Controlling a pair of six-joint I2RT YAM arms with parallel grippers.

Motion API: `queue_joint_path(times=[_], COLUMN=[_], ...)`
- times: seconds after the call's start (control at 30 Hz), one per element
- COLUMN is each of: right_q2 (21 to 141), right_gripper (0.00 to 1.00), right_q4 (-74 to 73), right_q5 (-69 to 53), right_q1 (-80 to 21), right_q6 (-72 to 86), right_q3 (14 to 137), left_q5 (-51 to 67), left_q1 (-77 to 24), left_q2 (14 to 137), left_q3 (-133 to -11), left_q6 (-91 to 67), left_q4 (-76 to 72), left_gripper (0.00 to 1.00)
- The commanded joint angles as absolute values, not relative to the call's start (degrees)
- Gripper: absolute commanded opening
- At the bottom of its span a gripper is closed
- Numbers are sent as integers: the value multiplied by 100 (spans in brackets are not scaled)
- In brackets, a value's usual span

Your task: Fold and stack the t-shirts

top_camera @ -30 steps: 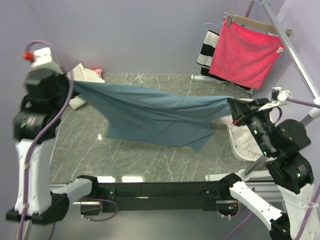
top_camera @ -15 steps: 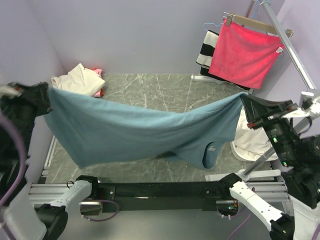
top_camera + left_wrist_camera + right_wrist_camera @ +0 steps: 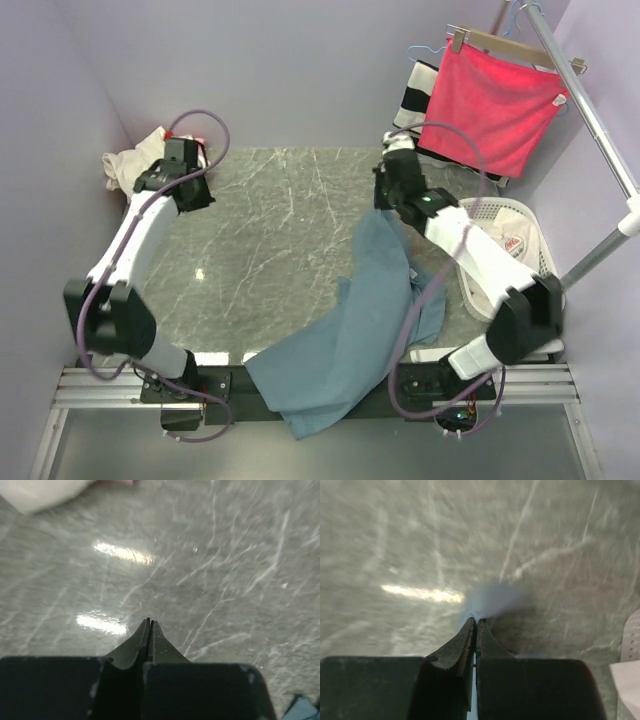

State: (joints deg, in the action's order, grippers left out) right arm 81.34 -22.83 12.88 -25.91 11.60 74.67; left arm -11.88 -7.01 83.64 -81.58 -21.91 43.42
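The blue-grey t-shirt point(image 3: 360, 320) trails from my right gripper point(image 3: 384, 207) across the table and over its near edge. The right gripper is shut on one end of it, and a blurred blue fold point(image 3: 492, 599) shows at its tips point(image 3: 476, 620). My left gripper point(image 3: 197, 197) is shut with nothing in it, well above bare marble at the far left point(image 3: 150, 622). A cream t-shirt point(image 3: 128, 163) with a pink one under it lies bunched in the far left corner, close behind the left gripper. A white t-shirt with red print point(image 3: 508, 240) lies in the basket.
A white laundry basket point(image 3: 535, 225) stands at the table's right edge beside the right arm. Behind it a rack point(image 3: 590, 120) carries a pink-red towel point(image 3: 490, 105) on a hanger and a black-and-white striped cloth point(image 3: 414, 98). The grey marble table point(image 3: 270, 230) is walled at back and left.
The shirt was stretched in the air between both grippers. The left gripper has let go and both arms have swung inward; the shirt now trails from the right gripper alone.
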Motion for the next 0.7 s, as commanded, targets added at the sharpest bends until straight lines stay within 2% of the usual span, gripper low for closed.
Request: queue_joint_path(times=[0.0,0.03,0.1,0.13,0.17,0.3,0.4,0.53,0.67], right_q2=[8542,8717,8841,8903,8912,8939,8903,8667,8342], right_gripper=[0,0,0,0,0,0,0,0,0], right_q4=[-2100,-2127,-2127,-2127,-2101,-2144,-2171,-2206,-2188], right_q5=[1617,1600,1538,1529,1512,1328,1239,1143,1116], right_q1=[-2470,-2452,-2391,-2365,-2347,-2268,-2259,-2250,-2250], right_q6=[1187,1143,1116,1108,1099,1107,1099,1107,1099], right_q3=[7813,7918,7980,8015,8007,8051,7998,7779,7480], left_q5=[-30,348,1438,1729,1897,2959,3163,2778,2498], left_q1=[-677,-694,-825,-922,-1201,-1871,-2512,-3303,-4058], left_q2=[8876,9016,9193,9228,9246,9228,9185,9439,9492], left_q3=[-8148,-8121,-7920,-7902,-7884,-7787,-7333,-6822,-6127], left_q6=[-2312,-2198,-2023,-1717,-1618,-1108,-1116,-1659,-2310], left_q4=[3788,3910,4016,4286,4498,5263,5283,5248,4677], left_gripper=[1,1,14,22,37,43,46,40,44])
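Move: The near left edge of the blue t-shirt, close to its hem corner, lies about 29 cm back and 17 cm right of the empty left hand, some 21 cm below. The shirt's other end is in the right fingers, about 40 cm right of the left hand, level with it in reach and height. From the left hand, the cream pile is 12 cm ahead, 17 cm left and 18 cm lower. From the right hand, that near edge is 31 cm back, 26 cm left and 23 cm down. Still pinching its end of the blue shirt, the right hand dips about 7 cm, rises a little and then all but stays, having eased slightly forward. The left hand first drops, then sweeps right and back some 20 cm each way, still sinking, towards the shirt's near left edge; its fingers part to nearly half open while the wrist turns clockwise about 50 degrees and tips down. ##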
